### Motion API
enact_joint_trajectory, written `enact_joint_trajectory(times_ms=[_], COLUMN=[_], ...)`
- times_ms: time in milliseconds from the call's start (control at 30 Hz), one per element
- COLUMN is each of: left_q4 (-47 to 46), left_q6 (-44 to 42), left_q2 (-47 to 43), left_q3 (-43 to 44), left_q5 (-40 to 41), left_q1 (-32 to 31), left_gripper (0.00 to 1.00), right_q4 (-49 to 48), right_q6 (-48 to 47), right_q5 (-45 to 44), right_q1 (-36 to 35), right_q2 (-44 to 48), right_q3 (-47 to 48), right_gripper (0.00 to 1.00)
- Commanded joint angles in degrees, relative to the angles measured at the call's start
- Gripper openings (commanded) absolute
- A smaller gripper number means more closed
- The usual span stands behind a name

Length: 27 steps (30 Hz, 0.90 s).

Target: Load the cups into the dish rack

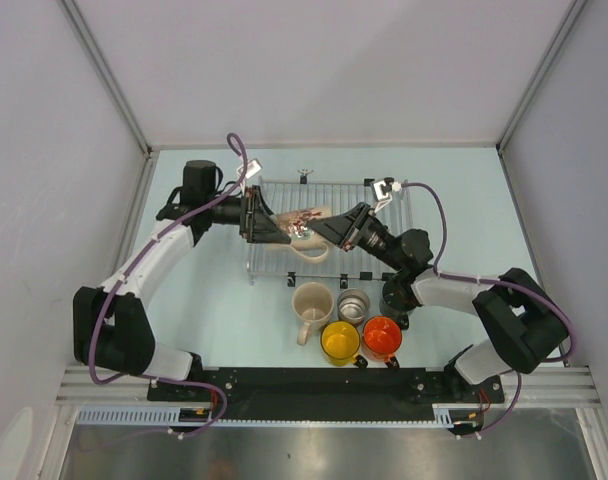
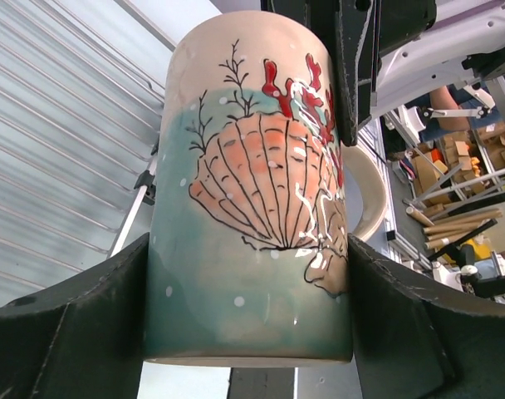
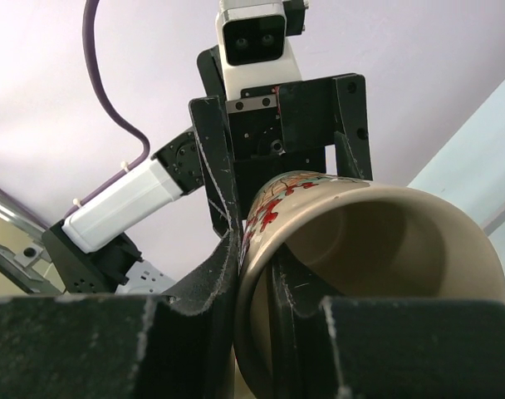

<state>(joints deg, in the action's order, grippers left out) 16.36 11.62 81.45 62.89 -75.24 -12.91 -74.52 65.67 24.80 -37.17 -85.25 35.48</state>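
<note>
A cream cup printed with a shell and red coral (image 1: 306, 218) (image 2: 252, 191) (image 3: 377, 241) hangs on its side just above the dish rack (image 1: 384, 200) (image 2: 53, 150). My left gripper (image 1: 274, 228) (image 2: 248, 332) has its fingers (image 2: 70, 332) pressed against both sides of the cup's base end. From the right, my right gripper (image 1: 329, 228) (image 3: 257, 283) is shut on the cup's rim, one finger inside and one outside. In front of the rack stand a plain cream cup (image 1: 312, 302), a steel cup (image 1: 353, 304), a yellow cup (image 1: 340, 341) and an orange cup (image 1: 382, 337).
The rack lies at the middle back of the pale table, between the two arms. The standing cups cluster at the middle front of the table. White walls close in the back and both sides.
</note>
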Motion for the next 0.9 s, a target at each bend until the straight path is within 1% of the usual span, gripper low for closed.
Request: enact_joint_trajectory(times_ms=[0,33,67,100,133,167,200,233,300,333,400,433,500,633,667,700,733,767,800,833,867], left_q4=[-6.07,-6.16,-6.51,-7.13,-7.57,-8.44,-8.62,-8.80,-9.15,-9.15,-8.80,-8.37,-6.61,-4.59,-3.45,-2.05,1.01,2.26,3.14,4.11,4.90], left_q6=[4.11,4.55,4.90,5.43,6.39,6.75,7.01,7.19,7.45,7.54,6.85,6.23,4.13,1.93,0.87,-2.36,-4.13,-5.80,-8.34,-8.97,-11.07], left_q2=[-3.75,-3.75,-3.84,-4.02,-4.02,-4.11,-4.11,-4.19,-4.28,-4.28,-4.19,-4.28,-4.54,-4.37,-4.28,-4.11,-3.85,-3.06,-2.62,-2.26,-1.91], left_q3=[0.83,0.91,0.92,1.00,0.92,1.00,1.00,1.00,1.09,1.18,1.09,1.09,1.09,1.00,1.35,1.88,3.54,4.51,5.39,6.79,7.59], left_q5=[-4.03,-3.86,-3.16,-2.46,-2.37,-2.63,-2.72,-2.89,-2.80,-2.54,-2.45,-2.19,-1.31,0.53,3.32,5.09,7.19,11.74,14.05,16.77,19.23], left_q1=[-1.07,-0.98,-0.81,-0.20,0.25,0.69,1.65,2.09,3.41,3.85,4.82,5.17,5.61,5.70,5.70,5.70,5.70,5.70,5.61,5.52,5.00], left_gripper=[0.63,0.55,0.13,0.00,0.00,0.00,0.00,0.00,0.01,0.00,0.00,0.00,0.01,0.00,0.00,0.00,0.00,0.00,0.00,0.00,0.00], right_q4=[-16.89,-16.89,-16.89,-16.97,-16.80,-16.88,-16.80,-16.71,-16.71,-16.71,-16.62,-16.45,-15.92,-14.95,-14.86,-14.60,-13.82,-13.03,-11.89,-7.96,-5.40], right_q6=[-3.09,-3.09,-3.00,-2.74,-2.65,-2.13,-0.99,-0.29,0.95,2.26,3.41,4.20,4.90,6.31,6.57,6.92,7.19,7.37,6.93,6.23,3.35], right_q5=[-1.24,-1.59,-1.68,-1.77,-1.60,-1.33,-1.16,-0.55,0.07,0.42,1.65,2.09,3.23,4.73,5.00,5.87,6.40,6.75,7.63,7.98,8.33], right_q1=[-2.73,-2.91,-3.00,-2.91,-2.91,-2.48,-2.04,-1.68,0.60,1.74,4.37,5.17,7.28,9.74,10.18,11.49,12.20,12.82,14.04,14.31,14.49], right_q2=[-1.76,-2.02,-2.63,-2.99,-3.25,-4.04,-4.22,-4.48,-4.66,-4.49,-3.78,-3.52,-2.73,-1.85,-1.59,-0.71,-0.10,0.61,1.66,4.02,5.70], right_q3=[0.81,0.55,0.38,0.20,0.02,-0.06,-0.24,-0.33,-0.68,-0.94,-1.03,-1.03,-1.03,-0.94,-1.03,-1.03,-1.21,-1.38,-1.38,-1.30,-1.21], right_gripper=[0.00,0.00,0.00,0.00,0.00,0.04,0.15,0.28,0.33,0.42,0.43,0.46,0.49,0.49,0.49,0.50,0.50,0.50,0.50,0.50,0.49])
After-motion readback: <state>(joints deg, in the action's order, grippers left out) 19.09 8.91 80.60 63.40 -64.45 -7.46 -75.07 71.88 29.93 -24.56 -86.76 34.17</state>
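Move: The cup hangs between both hands: its middle is about 4 cm right of the left hand, level with it, and 4 cm left of and 4 cm below the right hand. From the left hand, the dish rack's middle is some 12 cm ahead, 10 cm right and 20 cm down; the white mug stands about 7 cm back, 5 cm right and 20 cm down. The metal cup is roughly 7 cm back, 7 cm right and 25 cm below the right hand. Right hand opens off the rim, withdrawing 5 cm rightward and forward; left, still gripping, takes the cup forward-left. ##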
